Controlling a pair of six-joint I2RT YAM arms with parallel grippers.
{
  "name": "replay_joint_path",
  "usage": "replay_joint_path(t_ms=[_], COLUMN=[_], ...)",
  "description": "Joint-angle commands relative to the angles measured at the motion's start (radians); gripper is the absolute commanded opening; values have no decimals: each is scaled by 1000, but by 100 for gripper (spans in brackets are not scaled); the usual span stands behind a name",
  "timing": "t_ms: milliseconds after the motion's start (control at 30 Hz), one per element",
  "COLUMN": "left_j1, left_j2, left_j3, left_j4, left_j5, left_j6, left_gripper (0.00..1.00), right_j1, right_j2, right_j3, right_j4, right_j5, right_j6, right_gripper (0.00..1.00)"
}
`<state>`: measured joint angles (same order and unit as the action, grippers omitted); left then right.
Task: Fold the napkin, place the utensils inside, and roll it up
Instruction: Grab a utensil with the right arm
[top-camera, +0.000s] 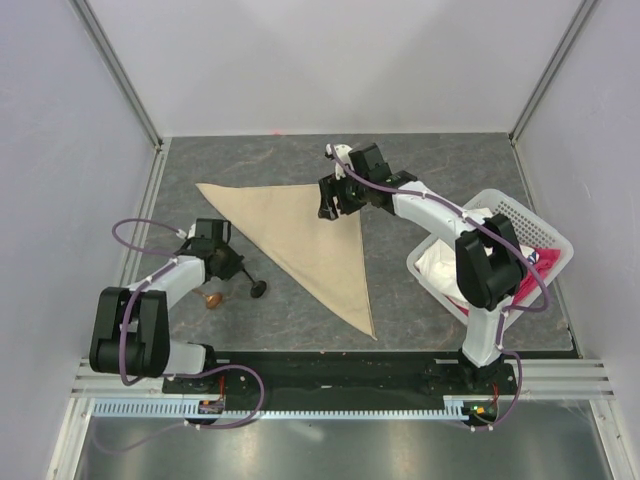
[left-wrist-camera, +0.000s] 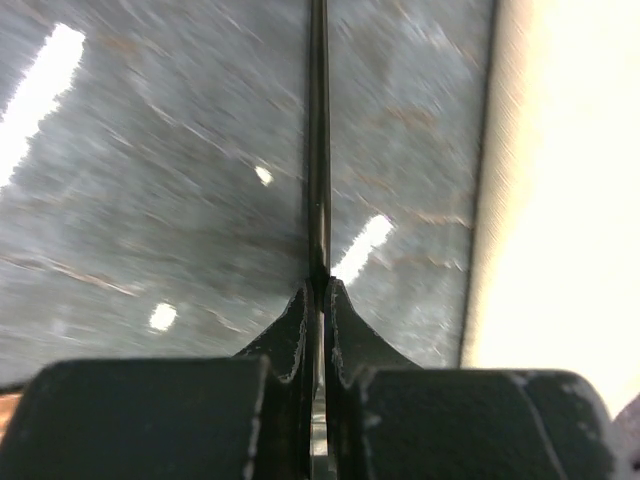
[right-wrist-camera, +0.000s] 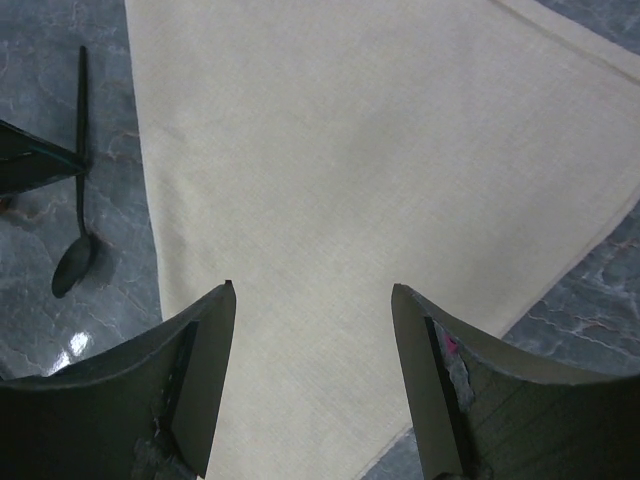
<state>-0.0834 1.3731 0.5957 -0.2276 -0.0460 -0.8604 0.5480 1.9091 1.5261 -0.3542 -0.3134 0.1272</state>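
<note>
The beige napkin (top-camera: 300, 232) lies folded into a triangle in the middle of the table, and it fills the right wrist view (right-wrist-camera: 350, 150). My right gripper (top-camera: 335, 205) hovers over its far right part, open, with nothing between its fingers (right-wrist-camera: 312, 290). A thin dark utensil (top-camera: 256, 288) lies left of the napkin, its dark rounded head (right-wrist-camera: 75, 262) on the table. My left gripper (top-camera: 240, 268) is shut on its handle (left-wrist-camera: 318, 150), low over the table. A small brown rounded head (top-camera: 211, 299) shows beside the left arm.
A white basket (top-camera: 545, 225) stands at the right edge, holding a white cloth (top-camera: 440, 262) and a pink-red cloth (top-camera: 530, 278). The grey tabletop is bounded by walls at the back and on both sides. The napkin's edge (left-wrist-camera: 490, 200) runs just right of the left gripper.
</note>
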Motion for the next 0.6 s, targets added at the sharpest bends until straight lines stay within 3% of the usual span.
replay_joint_path(t_ms=[0, 133, 200, 300, 333, 433, 567], left_j1=[-65, -102, -113, -113, -113, -113, -113], left_j2=[0, -23, -34, -65, -72, -107, -172], left_j3=[-59, -56, -59, -63, -63, -57, -22], left_j4=[8, 8, 8, 5, 7, 5, -25], left_j5=[3, 3, 14, 18, 18, 23, 5], left_j6=[-107, -118, -114, -88, -78, -36, 29], left_gripper=[2, 2, 7, 24, 38, 60, 78], right_j1=[32, 56, 72, 89, 95, 112, 133], right_j2=[-67, -68, -65, -59, -58, -58, -65], right_j3=[-17, -18, -14, -11, -9, -7, 8], right_j4=[11, 12, 12, 9, 9, -6, -31], right_j5=[8, 4, 0, -1, -1, 0, 11], right_j6=[3, 6, 9, 11, 14, 18, 19], right_gripper=[72, 72, 72, 72, 72, 73, 72])
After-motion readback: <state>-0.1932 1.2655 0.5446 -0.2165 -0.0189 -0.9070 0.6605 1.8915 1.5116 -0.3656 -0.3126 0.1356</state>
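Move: The left fingers are shut on the spoon's handle near its middle, down at table height, with the bowl back and to the right. The napkin's middle lies about 20 cm right and 8 cm ahead of them; the wooden utensil's round end is some 8 cm left and 10 cm back. From the open, empty right hand the spoon is about 25 cm left, 15 cm back and 12 cm down, while the napkin's middle is 5 cm left, 7 cm back and as far below. The left hand, still pinching the spoon's handle, drags it along the table nearly 4 cm to the right towards the napkin's slanting edge, slowing and easing back about a centimetre, then opens wide to let go and begins to rise, by about 1.5 cm. Meanwhile the right hand, empty and open, travels level over the napkin towards the spoon, about 4 cm back and as much to the left, turning some 5 degrees counter-clockwise. ##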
